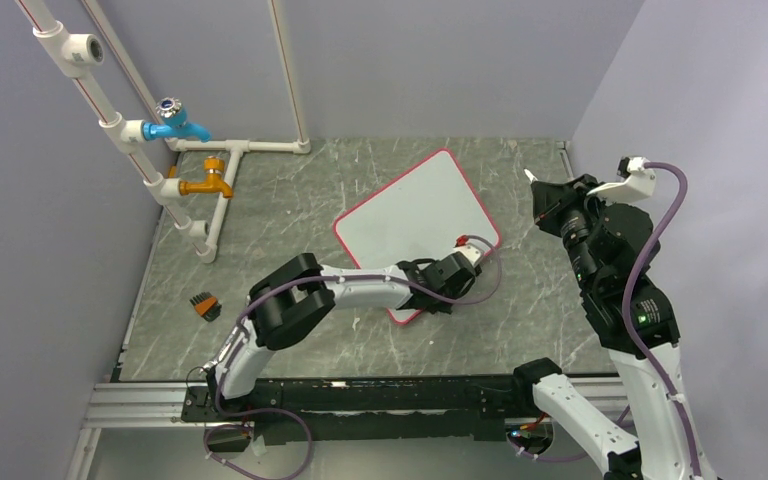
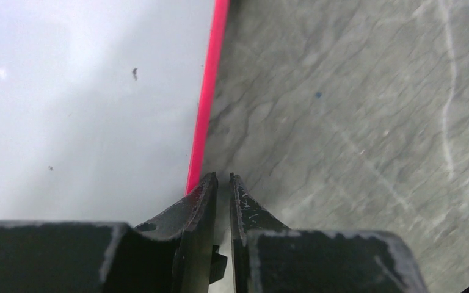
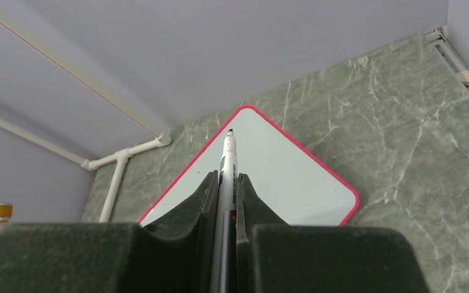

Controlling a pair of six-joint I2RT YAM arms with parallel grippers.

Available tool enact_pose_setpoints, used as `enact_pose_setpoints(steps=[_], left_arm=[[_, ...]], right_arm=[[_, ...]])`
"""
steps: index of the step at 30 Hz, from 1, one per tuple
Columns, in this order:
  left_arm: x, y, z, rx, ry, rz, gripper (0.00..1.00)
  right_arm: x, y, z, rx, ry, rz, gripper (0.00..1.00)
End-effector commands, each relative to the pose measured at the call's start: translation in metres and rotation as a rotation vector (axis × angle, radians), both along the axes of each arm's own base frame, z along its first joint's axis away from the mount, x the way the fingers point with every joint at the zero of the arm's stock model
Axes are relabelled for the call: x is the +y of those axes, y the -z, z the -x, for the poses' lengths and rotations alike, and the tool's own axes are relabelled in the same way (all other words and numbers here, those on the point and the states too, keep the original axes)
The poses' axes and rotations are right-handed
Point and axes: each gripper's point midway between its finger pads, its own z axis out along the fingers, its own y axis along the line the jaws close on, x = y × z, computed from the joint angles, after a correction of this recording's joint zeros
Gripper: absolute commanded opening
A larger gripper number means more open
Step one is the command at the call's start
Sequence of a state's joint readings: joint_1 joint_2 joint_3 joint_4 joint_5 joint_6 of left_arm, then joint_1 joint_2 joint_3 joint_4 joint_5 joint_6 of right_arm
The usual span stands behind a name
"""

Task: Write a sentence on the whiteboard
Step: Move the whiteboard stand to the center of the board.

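Note:
The whiteboard (image 1: 410, 215), white with a red rim, lies tilted on the grey marbled table. Its face is bare apart from tiny specks, so the sentence is not in view. My left gripper (image 1: 457, 268) sits low at the board's near right edge. In the left wrist view the gripper (image 2: 223, 176) is shut to a thin slit with nothing between its jaws, and the red rim (image 2: 204, 104) runs under its left finger. My right gripper (image 1: 548, 198) hangs raised to the right of the board. In the right wrist view that gripper (image 3: 226, 176) is shut on a white marker (image 3: 228, 155) whose tip points toward the whiteboard (image 3: 281, 177).
A white pipe frame stands at the back left with a blue tap (image 1: 175, 120) and an orange tap (image 1: 210, 185). A small black and orange object (image 1: 205, 305) lies near the left front. Walls close in the table's left, back and right sides.

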State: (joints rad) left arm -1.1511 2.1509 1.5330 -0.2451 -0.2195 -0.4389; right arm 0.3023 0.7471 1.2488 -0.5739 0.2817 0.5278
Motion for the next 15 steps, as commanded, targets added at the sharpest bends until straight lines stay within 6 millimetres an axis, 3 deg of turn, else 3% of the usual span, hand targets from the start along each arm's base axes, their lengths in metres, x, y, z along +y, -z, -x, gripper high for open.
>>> enact_pose_setpoints(steps=[1,8,15], left_arm=[[0.047,0.006,0.006,-0.003,-0.055,-0.107,0.19],[0.071,0.004,0.01,-0.018,-0.077,-0.138,0.18],[0.07,-0.019,0.019,-0.04,-0.008,-0.069,0.25]], right_arm=[[0.004,-0.009,-0.004,-0.037,-0.013,-0.023,0.0],[0.005,-0.008,-0.005,-0.034,-0.018,-0.022,0.0],[0.007,-0.003,-0.006,-0.018,-0.026,-0.021,0.0]])
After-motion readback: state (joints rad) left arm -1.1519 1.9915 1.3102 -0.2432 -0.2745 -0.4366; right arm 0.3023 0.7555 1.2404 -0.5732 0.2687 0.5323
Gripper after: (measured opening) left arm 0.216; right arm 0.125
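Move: The left hand is low at the whiteboard's near-right edge; the board's middle lies about 15 cm ahead and 5 cm to the left, at nearly the same height. The board's near corner is some 9 cm left and 6 cm back, its right-hand corner roughly 16 cm ahead and 13 cm right. From the raised right hand, which holds the pen, the board's middle is about 15 cm ahead, 18 cm left and 40 cm down. With the fingers still slightly apart, the left hand sweeps about 5.5 cm to its left, easing back a little towards the base at table height and slowing towards the end. The board-side finger stays against the red near-right edge and pushes the near part of the board leftward, while the wrist tilts only about five degrees and nothing is gripped. ##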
